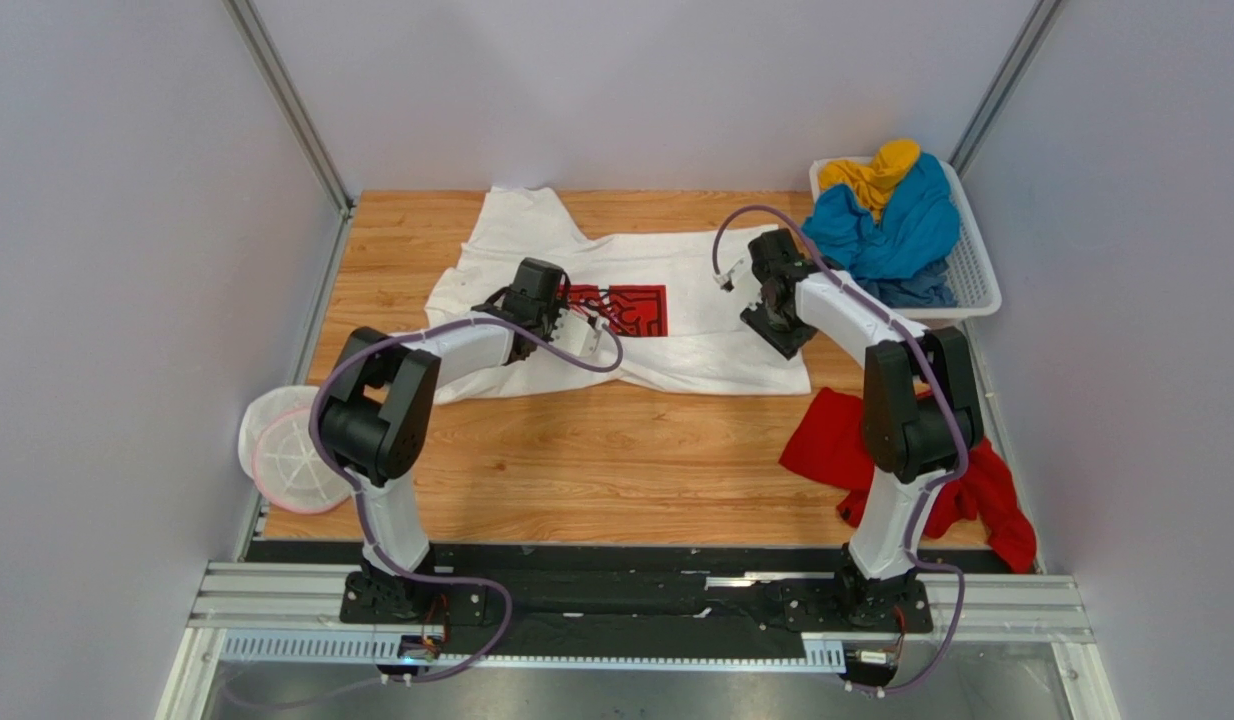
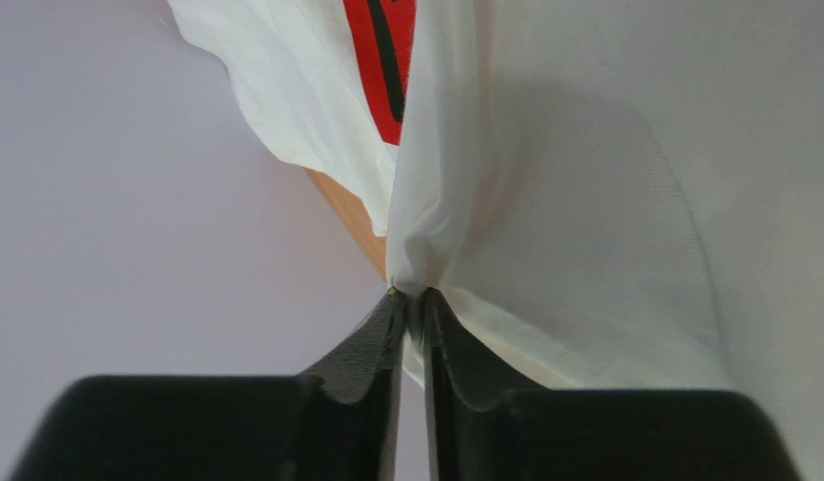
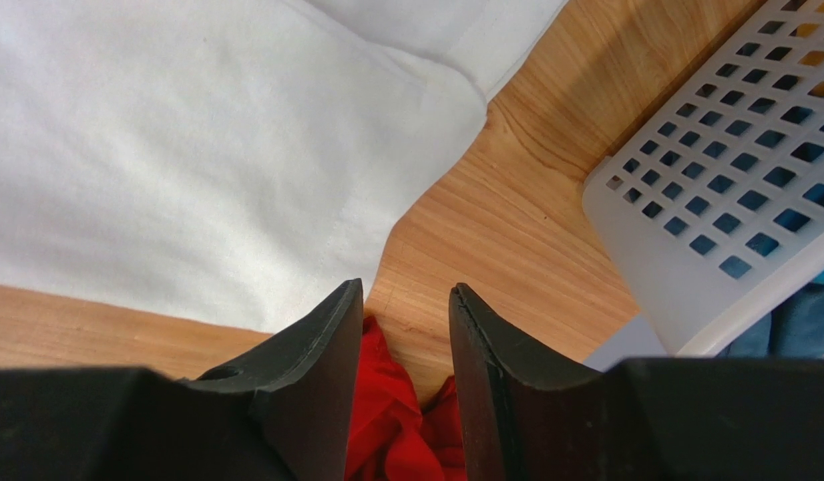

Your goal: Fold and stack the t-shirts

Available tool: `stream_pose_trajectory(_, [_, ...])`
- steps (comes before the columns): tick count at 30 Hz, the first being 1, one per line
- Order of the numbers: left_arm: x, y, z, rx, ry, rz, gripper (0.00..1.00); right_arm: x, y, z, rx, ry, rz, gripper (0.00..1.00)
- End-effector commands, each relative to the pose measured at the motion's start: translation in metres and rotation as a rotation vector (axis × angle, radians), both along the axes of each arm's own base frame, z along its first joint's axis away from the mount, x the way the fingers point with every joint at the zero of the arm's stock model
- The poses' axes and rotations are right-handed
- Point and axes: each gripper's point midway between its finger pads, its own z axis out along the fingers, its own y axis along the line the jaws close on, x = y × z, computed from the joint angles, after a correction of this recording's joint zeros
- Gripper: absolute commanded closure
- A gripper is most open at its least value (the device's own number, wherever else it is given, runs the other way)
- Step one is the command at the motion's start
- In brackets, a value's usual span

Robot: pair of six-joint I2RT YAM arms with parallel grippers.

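The large white t-shirt [image 1: 683,338] with a red chest print [image 1: 620,309] lies spread across the back of the wooden table [image 1: 578,465]. My left gripper [image 1: 563,312] hovers by the print, shut on a pinched ridge of the white t-shirt [image 2: 587,200]; in the left wrist view the left gripper [image 2: 411,294] has cloth bunched at its tips. Over the shirt's right edge, my right gripper [image 1: 777,323] stands open and empty, as the right wrist view of this gripper [image 3: 406,291] shows. Below it are bare wood, the white t-shirt [image 3: 185,150] and the red t-shirt [image 3: 406,421].
The red t-shirt [image 1: 879,450] lies crumpled at the right front near the right arm. A white lattice basket [image 1: 981,278] at the back right holds a blue t-shirt [image 1: 894,233] and a yellow one [image 1: 876,173]. The basket's corner [image 3: 707,200] is close to my right gripper. A white round object [image 1: 285,450] sits at the left edge.
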Motion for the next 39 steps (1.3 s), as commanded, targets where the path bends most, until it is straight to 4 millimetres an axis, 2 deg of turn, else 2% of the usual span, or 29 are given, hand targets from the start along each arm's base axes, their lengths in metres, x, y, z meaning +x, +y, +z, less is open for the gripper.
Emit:
stream_pose_trajectory(1, [0.026, -0.002, 0.024, -0.009, -0.105, 0.016, 0.64, -0.006, 0.002, 0.018, 0.028, -0.055, -0.013, 0.59])
stream_pose_trajectory(4, [0.032, 0.000, 0.025, -0.011, -0.131, 0.032, 0.48, -0.010, 0.001, 0.018, 0.029, -0.050, -0.014, 0.59])
stream_pose_trajectory(6, [0.036, 0.002, 0.028, -0.019, -0.165, 0.046, 0.27, -0.012, 0.002, 0.018, 0.034, -0.049, -0.013, 0.59])
stream_pose_trajectory(7, [0.039, 0.002, 0.032, -0.030, -0.185, 0.053, 0.23, -0.014, 0.001, 0.018, 0.033, -0.048, -0.015, 0.59])
stream_pose_trajectory(10, [0.041, 0.007, 0.045, -0.078, -0.229, 0.085, 0.22, -0.016, 0.001, 0.017, 0.036, -0.048, -0.016, 0.59])
stream_pose_trajectory(11, [0.039, 0.009, 0.058, -0.116, -0.252, 0.104, 0.21, -0.018, 0.001, 0.018, 0.036, -0.048, -0.017, 0.59])
stream_pose_trajectory(13, [0.033, 0.017, 0.059, -0.150, -0.218, 0.121, 0.20, -0.019, 0.001, 0.018, 0.039, -0.048, -0.018, 0.59])
stream_pose_trajectory(14, [0.029, 0.023, 0.068, -0.189, -0.224, 0.146, 0.20, -0.020, 0.001, 0.017, 0.041, -0.045, -0.017, 0.59])
stream_pose_trajectory(18, [0.013, 0.053, 0.059, -0.265, -0.117, 0.213, 0.20, -0.024, 0.002, 0.017, 0.060, -0.045, -0.026, 0.59])
stream_pose_trajectory(22, [-0.005, 0.065, 0.055, -0.402, 0.008, 0.280, 0.20, -0.030, 0.005, 0.015, 0.084, -0.046, -0.036, 0.59])
stream_pose_trajectory(23, [-0.017, 0.074, 0.048, -0.442, 0.077, 0.333, 0.19, -0.032, 0.006, 0.015, 0.087, -0.044, -0.036, 0.59])
stream_pose_trajectory(25, [-0.017, 0.070, 0.050, -0.519, 0.132, 0.333, 0.19, -0.035, 0.007, 0.012, 0.088, -0.037, -0.034, 0.59])
stream_pose_trajectory(26, [-0.019, 0.076, 0.047, -0.538, 0.177, 0.370, 0.19, -0.035, 0.008, 0.012, 0.087, -0.038, -0.030, 0.59])
stream_pose_trajectory(29, [-0.019, 0.074, 0.035, -0.594, 0.291, 0.396, 0.20, -0.039, 0.010, 0.009, 0.088, -0.031, -0.028, 0.59])
stream_pose_trajectory(35, [-0.009, 0.066, 0.022, -0.624, 0.380, 0.427, 0.20, -0.044, 0.010, 0.007, 0.083, -0.024, -0.023, 0.59])
stream_pose_trajectory(39, [-0.021, 0.073, 0.012, -0.603, 0.430, 0.458, 0.20, -0.047, 0.008, 0.007, 0.080, -0.024, -0.021, 0.59])
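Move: The left hand, still pinching the hem, has the white t-shirt's left edge about 13 cm to its left, 2 cm back and 7 cm below; the red print's middle is 8 cm right and 2 cm ahead, the left sleeve 16 cm ahead and 6 cm left. From the right hand, the hem's right corner lies 7 cm back, 3 cm right, 6 cm below; the red t-shirt roughly 19 cm back and 20 cm right, the basket 19 cm ahead and 23 cm right. Letting go of the white hem, the left fingers spread wide; that hand eases forward 3 cm, then lifts and swings about 9 cm left, rolling its left side down some 35 degrees and turning counter-clockwise, before sinking over the shirt's left side. The right hand, already partly open and empty, backs about 5 cm to the hem's right corner. ##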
